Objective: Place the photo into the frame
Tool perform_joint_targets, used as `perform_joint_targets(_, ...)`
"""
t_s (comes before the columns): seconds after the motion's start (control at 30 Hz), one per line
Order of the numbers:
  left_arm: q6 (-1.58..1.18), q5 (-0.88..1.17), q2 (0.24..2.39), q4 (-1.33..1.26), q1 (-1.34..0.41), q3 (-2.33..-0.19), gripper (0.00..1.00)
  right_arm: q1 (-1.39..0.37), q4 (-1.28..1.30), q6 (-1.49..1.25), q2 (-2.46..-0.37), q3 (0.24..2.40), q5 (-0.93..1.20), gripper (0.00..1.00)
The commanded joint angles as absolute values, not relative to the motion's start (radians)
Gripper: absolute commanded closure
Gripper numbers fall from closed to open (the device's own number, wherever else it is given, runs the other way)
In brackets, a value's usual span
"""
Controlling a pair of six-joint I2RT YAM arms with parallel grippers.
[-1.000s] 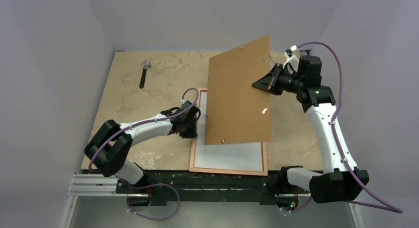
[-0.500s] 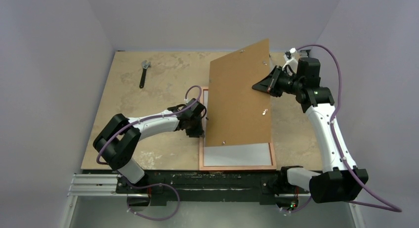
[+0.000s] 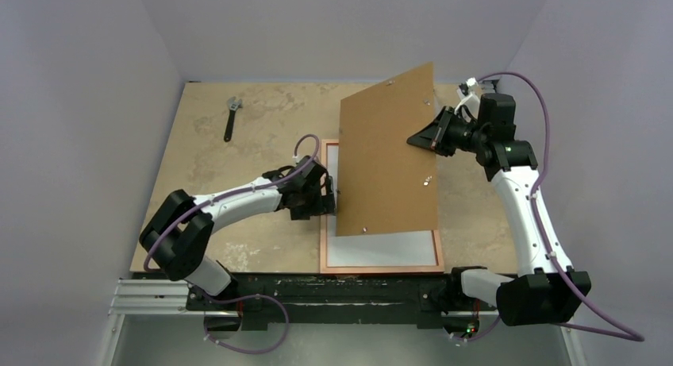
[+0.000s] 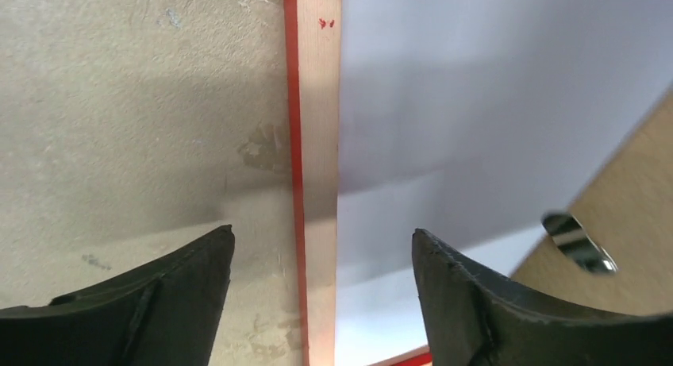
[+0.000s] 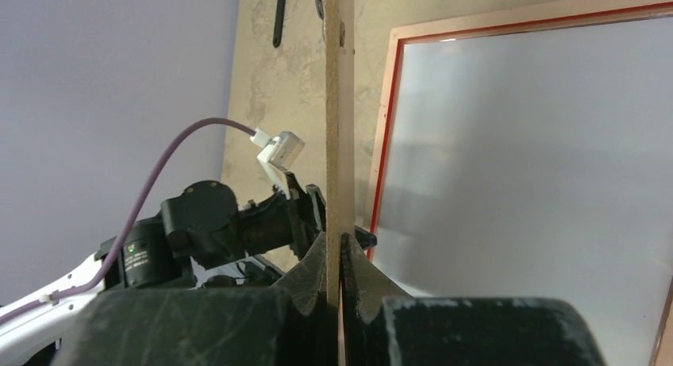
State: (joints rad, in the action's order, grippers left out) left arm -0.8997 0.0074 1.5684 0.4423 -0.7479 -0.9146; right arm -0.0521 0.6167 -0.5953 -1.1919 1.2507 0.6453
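Note:
The frame lies back up near the table's front edge, its pale copper rail edged in red. Inside it lies the photo, plain white back up. My left gripper stands open just above the frame's left rail, one finger to each side of it. My right gripper is shut on the edge of the brown backing board and holds it tilted over the frame. In the right wrist view the board shows edge-on between my right gripper's fingers.
A black wrench lies at the back left of the tan tabletop. The raised board hides most of the frame's far half. Purple walls close in the table on three sides.
The frame and photo slid to the right with my left gripper on the left rail. The left jaws then opened and let the rail go. The right gripper and board barely moved.

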Motion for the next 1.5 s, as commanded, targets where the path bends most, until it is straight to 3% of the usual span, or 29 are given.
perform_joint_targets(0.0, -0.88, -0.025, 1.458, 0.478, -0.741, -0.934, 0.18, -0.048, 0.545, -0.603, -1.164, 1.26, 0.712, 1.0)
perform_joint_targets(0.4, -0.852, 0.056, 1.273, 0.504, -0.592, -0.842, 0.2, -0.045, 0.364, -0.703, -1.169, 1.163, 0.901, 1.0)
perform_joint_targets(0.9, -0.832, 0.005, 1.189, 0.674, -0.584, -0.984, 0.2, -0.034, 0.107, -0.859, -1.17, 1.026, 0.982, 1.0)
perform_joint_targets(1.47, -0.775, -0.043, 1.284, 0.739, -0.598, -1.114, 0.21, -0.032, 0.007, -0.865, -1.171, 0.891, 1.012, 1.0)
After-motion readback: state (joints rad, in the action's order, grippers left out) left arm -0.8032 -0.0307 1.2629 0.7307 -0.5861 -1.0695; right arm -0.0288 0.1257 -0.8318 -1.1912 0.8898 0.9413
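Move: The right hand already holds the backing board near its right edge. The board's middle is about 5 cm left, 2 cm back and 5 cm lower; the frame's middle is roughly 27 cm below, 4 cm back and 4 cm left. The left hand's open fingers straddle the frame's left rail; from there the board's middle is some 14 cm right, 6 cm ahead and 15 cm up, the frame's middle about 14 cm right, 5 cm ahead and 3 cm down. Still pinching the backing board, the right hand shifts it about 3 cm left, rolling its left side up some 15 degrees with a slight counter-clockwise turn, then sinks about 4 cm towards the frame. The left hand, fingers staying wide, lifts clear of the left rail, rising about 12 cm and swinging 6 cm left, finally a little forward, to beside the board's left edge. ##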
